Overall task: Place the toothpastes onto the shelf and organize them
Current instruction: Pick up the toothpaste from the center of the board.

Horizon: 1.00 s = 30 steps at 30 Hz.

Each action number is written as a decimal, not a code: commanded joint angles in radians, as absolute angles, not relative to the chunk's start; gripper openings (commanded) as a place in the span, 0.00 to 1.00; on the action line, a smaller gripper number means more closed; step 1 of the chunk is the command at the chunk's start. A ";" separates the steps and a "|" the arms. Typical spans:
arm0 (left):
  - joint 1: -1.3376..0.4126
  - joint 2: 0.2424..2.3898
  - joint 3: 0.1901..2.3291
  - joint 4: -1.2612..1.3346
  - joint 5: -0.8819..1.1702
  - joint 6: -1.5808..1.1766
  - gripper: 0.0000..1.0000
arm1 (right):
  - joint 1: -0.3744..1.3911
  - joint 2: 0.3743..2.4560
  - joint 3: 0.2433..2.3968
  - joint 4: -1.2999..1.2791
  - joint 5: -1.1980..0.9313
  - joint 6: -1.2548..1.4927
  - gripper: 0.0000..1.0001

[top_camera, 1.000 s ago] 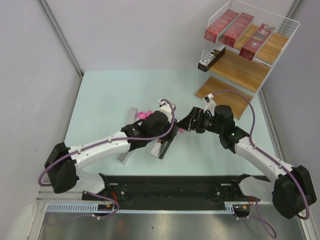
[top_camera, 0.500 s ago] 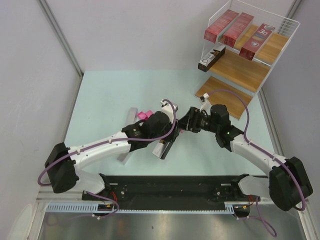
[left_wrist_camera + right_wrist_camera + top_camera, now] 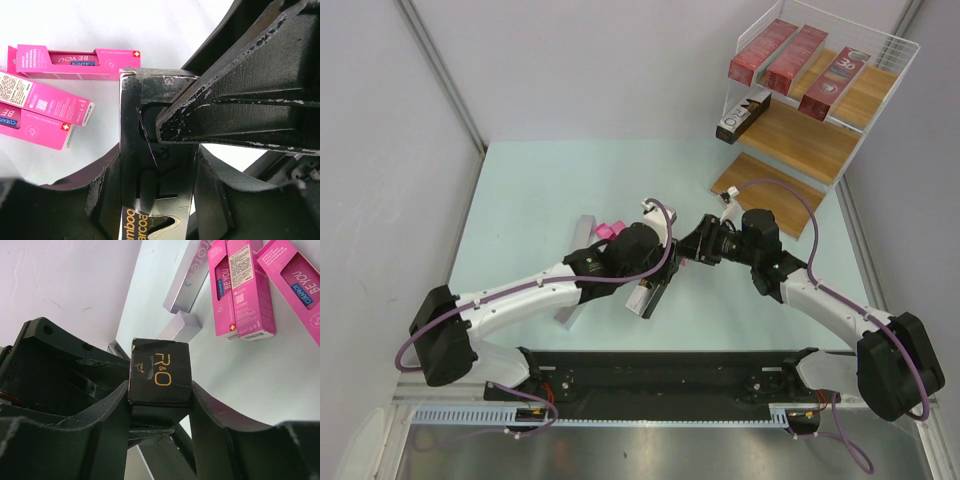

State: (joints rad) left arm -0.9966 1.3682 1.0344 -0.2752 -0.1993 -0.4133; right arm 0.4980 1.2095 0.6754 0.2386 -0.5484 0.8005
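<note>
My left gripper (image 3: 653, 282) is shut on a silver-grey toothpaste carton (image 3: 157, 125) and holds it over the table's middle. My right gripper (image 3: 686, 250) is shut on the same carton's black "R&O" end (image 3: 160, 371). In the left wrist view the right gripper's fingers (image 3: 235, 110) cross the carton's top. Three pink cartons (image 3: 247, 290) lie on the table beside two silver-grey ones (image 3: 187, 277). The shelf (image 3: 840, 150) at the back right bears three dark red cartons (image 3: 795, 58) on its top board and one silver-grey carton (image 3: 743, 115) on the middle board.
Grey walls close in the left side and back of the pale green table (image 3: 540, 190). The shelf's bottom board (image 3: 765, 190) reaches onto the table near my right arm. A black rail (image 3: 660, 375) with both arm bases runs along the near edge.
My right gripper has moved a little to the left onto the carton's black end. My left arm has held still with the carton.
</note>
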 commanded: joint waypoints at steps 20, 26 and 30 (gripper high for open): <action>-0.988 1.209 1.029 -0.216 -0.313 -0.383 1.00 | 0.371 1.042 0.664 0.154 -0.531 0.738 0.13; -0.859 1.138 0.980 -0.082 -0.010 -0.452 1.00 | 0.258 0.899 0.664 0.109 -0.560 0.729 0.13; -0.767 1.094 0.914 0.064 0.210 -0.535 1.00 | 0.196 0.763 0.667 0.091 -0.539 0.721 0.13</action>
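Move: The black-and-silver toothpaste is held by both hands: its middle sits about 1 cm left, 2 cm back and 2 cm below the left hand, and some 4 cm left, 6 cm back and 2 cm below the right. From the right hand, the shelf's middle board lies roughly 26 cm ahead, 25 cm right, about level. A single pink box lies 16 cm straight ahead of the left hand and 15 cm lower. The left fingers spread wide and let go of the toothpaste while the right hand keeps its pinch on the upper end. The left hand then rises about 9 cm, drifting slightly left; the right, slow at first, carries the toothpaste some 9 cm to the right and 5 cm up, away from the left hand and towards the shelf, swinging about 15 degrees clockwise. ##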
